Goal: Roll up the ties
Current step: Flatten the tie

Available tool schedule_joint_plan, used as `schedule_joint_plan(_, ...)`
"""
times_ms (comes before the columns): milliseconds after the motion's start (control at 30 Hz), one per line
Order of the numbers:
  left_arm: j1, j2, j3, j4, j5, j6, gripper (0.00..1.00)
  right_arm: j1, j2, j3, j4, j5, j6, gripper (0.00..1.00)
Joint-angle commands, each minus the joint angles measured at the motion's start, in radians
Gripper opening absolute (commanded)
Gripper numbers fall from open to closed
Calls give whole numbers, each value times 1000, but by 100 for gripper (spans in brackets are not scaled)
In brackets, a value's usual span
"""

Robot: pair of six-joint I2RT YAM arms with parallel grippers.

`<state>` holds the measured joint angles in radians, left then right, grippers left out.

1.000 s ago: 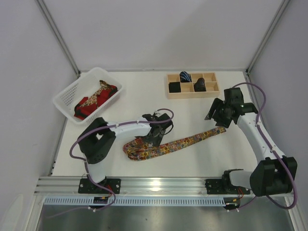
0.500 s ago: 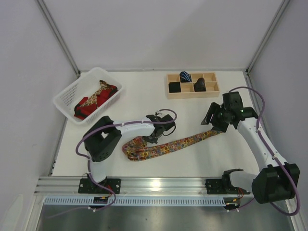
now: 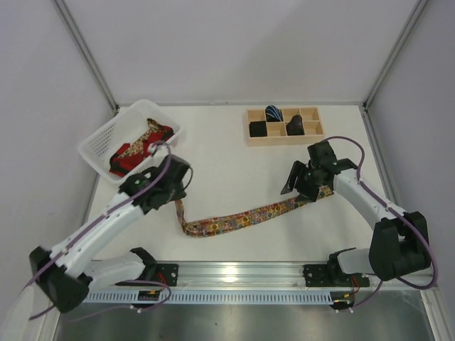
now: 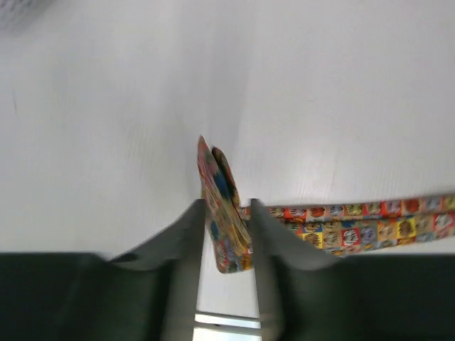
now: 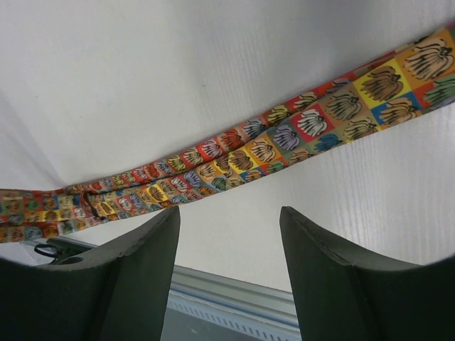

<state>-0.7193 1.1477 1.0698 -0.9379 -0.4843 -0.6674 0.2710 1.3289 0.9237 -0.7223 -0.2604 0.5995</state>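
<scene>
A multicoloured patterned tie lies across the white table, running from lower left to upper right. My left gripper is opening above its left end and holds nothing. In the left wrist view the folded tie end lies beyond the parted fingers of the left gripper, and the rest of the strip trails to the right. My right gripper hovers open above the tie's right part. In the right wrist view the tie lies beyond the spread right gripper, which holds nothing.
A white basket at the back left holds red and gold ties. A wooden compartment tray at the back holds a rolled blue-striped tie and rolled dark ties. A metal rail borders the near edge.
The left gripper shut on the tie's left end, and the arm swung back and left, drawing the doubled loop out, and the gripper began to open again. The right gripper moved left over the tie.
</scene>
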Motion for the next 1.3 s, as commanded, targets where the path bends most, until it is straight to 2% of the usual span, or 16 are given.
schedule_joint_plan(0, 82, -207, -134, -153, -16, -205, 45, 11, 24, 10, 63, -33, 22, 64)
schedule_joint_plan(33, 87, -260, -154, -174, -11, -278, 68, 13, 27, 13, 63, -33, 20, 64)
schedule_joint_plan(67, 86, -367, -187, -168, 7, -290, 69, 13, 32, 20, 66, -33, 20, 64)
schedule_joint_plan(200, 86, -523, -228, -211, 70, -388, 80, 5, 64, 43, 58, -28, 0, 64)
schedule_joint_plan(300, 87, -526, -222, -199, 85, -367, 78, -10, 79, 47, 55, -25, -13, 64)
schedule_joint_plan(333, 86, -519, -212, -196, 92, -357, 66, -22, 91, 47, 55, -22, -17, 64)
schedule_joint_plan(400, 87, -505, -221, -133, 133, -322, 59, -33, 104, 49, 46, -14, -21, 64)
schedule_joint_plan(533, 87, -342, -239, 111, 272, -226, 45, -38, 144, 52, 46, -7, -30, 63)
schedule_joint_plan(633, 86, -223, -153, 104, 257, -199, 37, -38, 176, 63, 40, 21, -33, 54)
schedule_joint_plan(700, 99, -99, -88, 47, 207, -176, 52, -41, 197, 72, 37, 42, -27, 50)
schedule_joint_plan(733, 107, -59, -49, -11, 176, -169, 72, -42, 205, 78, 24, 76, -26, 48)
schedule_joint_plan(767, 110, 8, 17, -94, 126, -161, 73, -42, 220, 86, 15, 98, -12, 46)
schedule_joint_plan(900, 129, 38, 56, -162, 82, -153, 71, -58, 254, 83, 7, 180, 25, 41)
schedule_joint_plan(967, 153, 17, 51, -153, 96, -155, 71, -67, 266, 75, 14, 226, 42, 36)
schedule_joint_plan(1200, 221, -19, 81, -134, 184, -95, 73, -154, 371, 66, 103, 328, 63, 36)
schedule_joint_plan(1267, 241, -19, 78, -133, 222, -89, 82, -206, 398, 81, 101, 355, 66, 36)
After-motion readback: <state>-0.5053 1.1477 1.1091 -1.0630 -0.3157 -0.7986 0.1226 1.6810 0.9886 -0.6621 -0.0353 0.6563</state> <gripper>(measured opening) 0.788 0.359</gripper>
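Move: The tie's left end is up in the air at the left hand's barely parted fingertips, about 3 cm to the left and 4 cm below; the tie's bend lies on the table some 8 cm back, about level sideways, 17 cm down, and the white basket about 26 cm ahead and 27 cm left. For the right hand, the stretch of tie to reach is about 4 cm ahead, 7 cm right and 9 cm below; the tie's right end is roughly 6 cm ahead, 15 cm right. Back and to the left swings the left hand, about 8 cm back with the fingers spreading wide off the tie's end; it then returns forward and right, dipping some 3 cm and half closing, before rising again leftward, open, turned slightly counter-clockwise. The right hand sinks about 8 cm onto the tie, drifting right and forward, tilting down and narrowing its fingers until the tips straddle the cloth. ##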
